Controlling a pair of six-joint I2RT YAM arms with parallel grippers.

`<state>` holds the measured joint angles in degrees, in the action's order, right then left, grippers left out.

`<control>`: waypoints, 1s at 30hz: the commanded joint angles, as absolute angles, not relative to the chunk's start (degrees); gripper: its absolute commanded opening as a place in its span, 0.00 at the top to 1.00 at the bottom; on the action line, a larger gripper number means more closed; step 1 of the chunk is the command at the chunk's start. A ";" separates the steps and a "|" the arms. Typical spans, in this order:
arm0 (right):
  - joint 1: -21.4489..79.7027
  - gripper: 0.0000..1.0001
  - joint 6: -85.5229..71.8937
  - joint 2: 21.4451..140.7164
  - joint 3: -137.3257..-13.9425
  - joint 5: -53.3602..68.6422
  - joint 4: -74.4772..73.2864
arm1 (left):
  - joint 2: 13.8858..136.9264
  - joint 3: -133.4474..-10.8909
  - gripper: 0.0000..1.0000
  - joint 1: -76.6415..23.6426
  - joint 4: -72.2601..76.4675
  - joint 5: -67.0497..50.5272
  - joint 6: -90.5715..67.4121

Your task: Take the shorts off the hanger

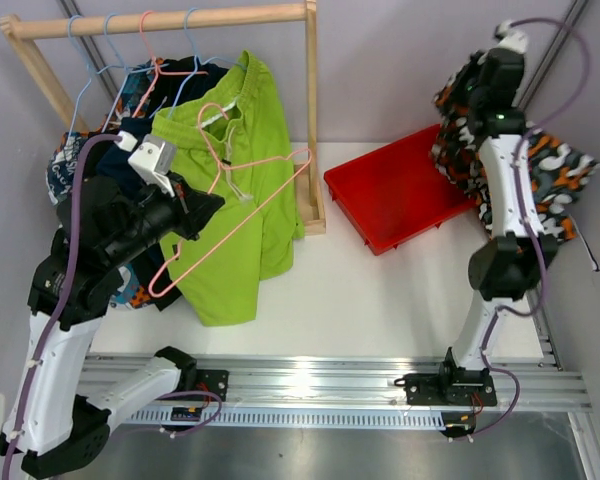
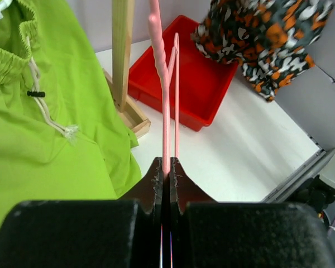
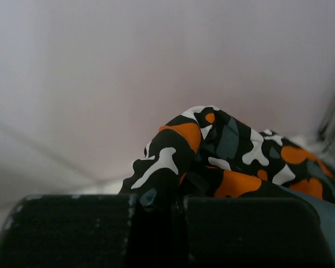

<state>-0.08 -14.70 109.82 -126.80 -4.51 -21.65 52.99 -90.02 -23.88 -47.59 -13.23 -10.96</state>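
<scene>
My left gripper (image 1: 202, 212) (image 2: 167, 167) is shut on the thin bar of a bare pink hanger (image 1: 242, 212) (image 2: 166, 100). That hanger lies slanted in front of the lime green shorts (image 1: 235, 190) (image 2: 50, 128), which hang from the wooden rack (image 1: 160, 22). At the far right my right gripper (image 1: 477, 100) (image 3: 167, 195) is raised and shut on the orange-black-white camouflage shorts (image 1: 555, 170) (image 3: 223, 156) (image 2: 262, 39). They dangle beside and beyond the red tray. Dark and patterned shorts (image 1: 140, 100) hang bunched at the rack's left, partly behind my left arm.
A red tray (image 1: 395, 190) (image 2: 178, 84) sits on the white table between the rack and my right arm. The rack's right post (image 1: 312, 120) (image 2: 121, 56) stands next to the green shorts. Blue and pink hangers (image 1: 110, 50) hook over the rod. The wall is close behind.
</scene>
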 commanded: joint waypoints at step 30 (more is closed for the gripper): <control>-1.41 0.91 -16.08 104.52 -109.37 -9.56 9.22 | 58.17 -86.39 1.00 -24.00 -42.53 -0.36 -9.23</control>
<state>-1.28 -16.84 109.60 -120.11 -3.95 4.21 56.51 -83.94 -23.88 -42.59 -4.56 -10.50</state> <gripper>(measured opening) 0.051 0.036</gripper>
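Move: My right hand already holds the camo shorts, swung out to its right. The red tray for them lies about 5 cm left, 7 cm back and some 40 cm below; the near rack post is about 34 cm left and 16 cm back of this hand. My left hand still pinches the pink hanger, with the green shorts about 18 cm ahead, 3 cm left and 18 cm below, and the tray some 32 cm ahead and 40 cm right. I whip the camo shorts with my right hand: about 12 cm down with the wrist tipping down, then over 30 cm up and a little back, wrist tilting fingers-up, then quickly down and forward again, the fingers only starting to part. My left hand keeps the hanger and eases forward and down, some 6 cm, towards the green shorts. ##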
